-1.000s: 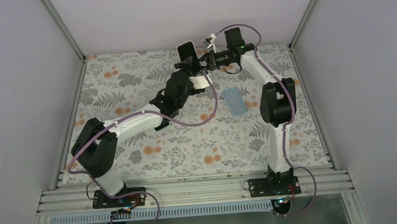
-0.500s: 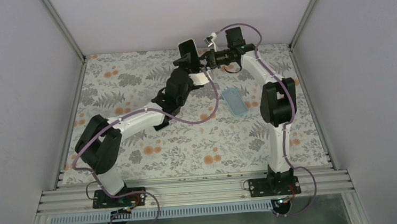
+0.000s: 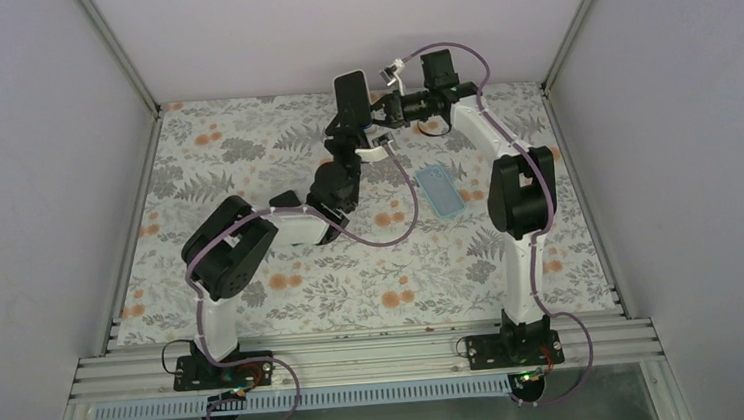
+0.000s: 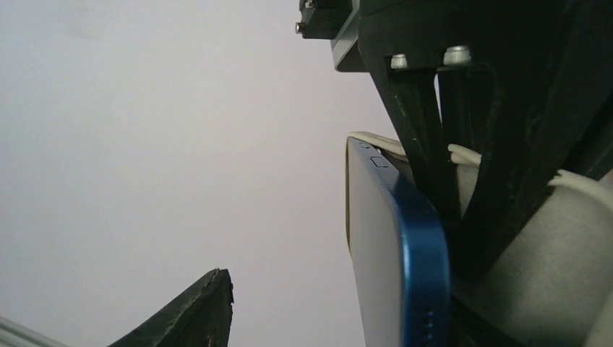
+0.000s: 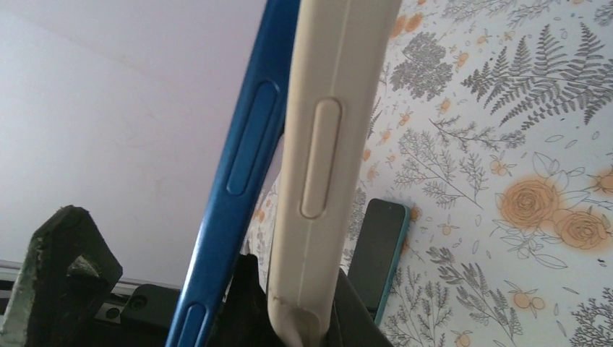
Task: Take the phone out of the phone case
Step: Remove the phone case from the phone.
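Note:
A blue-edged phone stands upright in the air at the back of the table. Its cream phone case is peeled off one long side and leans away from it. My right gripper is shut on the lower end of the case, also visible in the top view. My left gripper comes up from below around the phone. Its one visible finger stands apart from the phone's screen. The other finger is hidden behind the phone.
A second, teal-edged phone lies flat on the floral cloth, left of centre; it also shows in the right wrist view. White walls and metal frame rails enclose the table on three sides.
The left arm's elbow has folded inward and its gripper has come in under the phone. Its jaws have narrowed around the phone. The right arm has stayed still.

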{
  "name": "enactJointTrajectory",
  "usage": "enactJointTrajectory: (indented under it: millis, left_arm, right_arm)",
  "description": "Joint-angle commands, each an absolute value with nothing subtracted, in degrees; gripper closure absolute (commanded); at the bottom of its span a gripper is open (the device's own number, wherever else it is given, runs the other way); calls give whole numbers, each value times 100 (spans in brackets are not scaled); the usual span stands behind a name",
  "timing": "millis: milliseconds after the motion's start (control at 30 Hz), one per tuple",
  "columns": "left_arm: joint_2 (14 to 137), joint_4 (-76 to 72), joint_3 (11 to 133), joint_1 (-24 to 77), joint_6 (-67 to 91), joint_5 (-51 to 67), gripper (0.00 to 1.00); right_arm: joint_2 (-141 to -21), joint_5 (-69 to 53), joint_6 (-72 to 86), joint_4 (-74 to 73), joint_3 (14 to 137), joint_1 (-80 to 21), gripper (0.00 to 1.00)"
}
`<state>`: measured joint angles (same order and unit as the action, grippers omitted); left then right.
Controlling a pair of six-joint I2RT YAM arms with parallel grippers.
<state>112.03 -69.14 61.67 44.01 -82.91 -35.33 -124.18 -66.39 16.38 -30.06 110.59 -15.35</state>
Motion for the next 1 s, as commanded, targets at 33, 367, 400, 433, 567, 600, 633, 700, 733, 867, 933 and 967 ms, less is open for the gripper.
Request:
enactJointTrajectory:
  millis: [33,367,400,433,567,600,633,700,733,867,933,967]
  left_arm:
    - [10941,-8189,6151,4337,-8707,-3705,53]
    - [10405,-8175,5494,4718,-8553,-3219,98]
    - [10376,-8200,5459,4747,-8590,-3232,98]
    - [10325,-8160,5414,4785,-8609,-3248,98]
    - [9698,-7488,5125,4954,-8347,-3298,98]
    - [9499,-7164,5084,5002,-8188,-3331,98]
    - [9289,-6773,5045,5040,-8021,-3351,98]
    - [8863,-5976,4948,5106,-7713,-3353,98]
    - [8651,-5685,4861,5131,-7633,-3355,98]
    - [8005,-5073,4247,5101,-7839,-3500,98]
    - [7714,-5125,3705,4945,-8035,-3576,98]
    - [7593,-5181,3449,4816,-8120,-3597,98]
  right_arm:
    - [-12086,-7291,1542,-3153,10942,-1608,97]
    - [-12083,-6363,1365,-3254,10990,-1541,97]
    - [-12115,-6141,1288,-3319,11035,-1501,97]
    - [-12163,-5929,1197,-3391,11079,-1441,97]
    - [-12505,-5093,868,-3892,11372,-1061,96]
    - [-12573,-4891,768,-4002,11426,-953,97]
    - [-12645,-4677,721,-4105,11465,-851,97]
    - [-12748,-4329,535,-4317,11483,-629,97]
    - [-12811,-4107,461,-4449,11501,-514,97]
    - [-13001,-3576,-191,-5279,11541,-120,97]
    - [-13039,-3420,-842,-5856,11493,-80,97]
    - [-12979,-3354,-1072,-6022,11292,-86,97]
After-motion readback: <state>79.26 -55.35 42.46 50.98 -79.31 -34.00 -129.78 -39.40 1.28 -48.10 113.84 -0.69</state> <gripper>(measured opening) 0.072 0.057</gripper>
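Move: The blue phone, half out of the beige case, stands between the left hand's still-open fingers; its middle lies about 6 cm ahead, level sideways and 1 cm above. From the right hand, already pinching the case's side, the phone is some 5 cm left, 3 cm ahead and 2 cm up. From the right hand, the empty light-blue case lies on the table about 18 cm right, 8 cm back and 22 cm below, the other phone 18 cm left, 12 cm back. The left hand closes its fingers onto the blue phone's near end while already easing back, then draws it back about 11 cm in all, rising some 6 cm late on and drifting slightly left, the grip kept. The right hand keeps its pinch on the beige case and barely shifts at first, then speeds away from the phone to its right by about 17 cm, sinking and reaching a little forward as its fingers tip down and swing clockwise. ##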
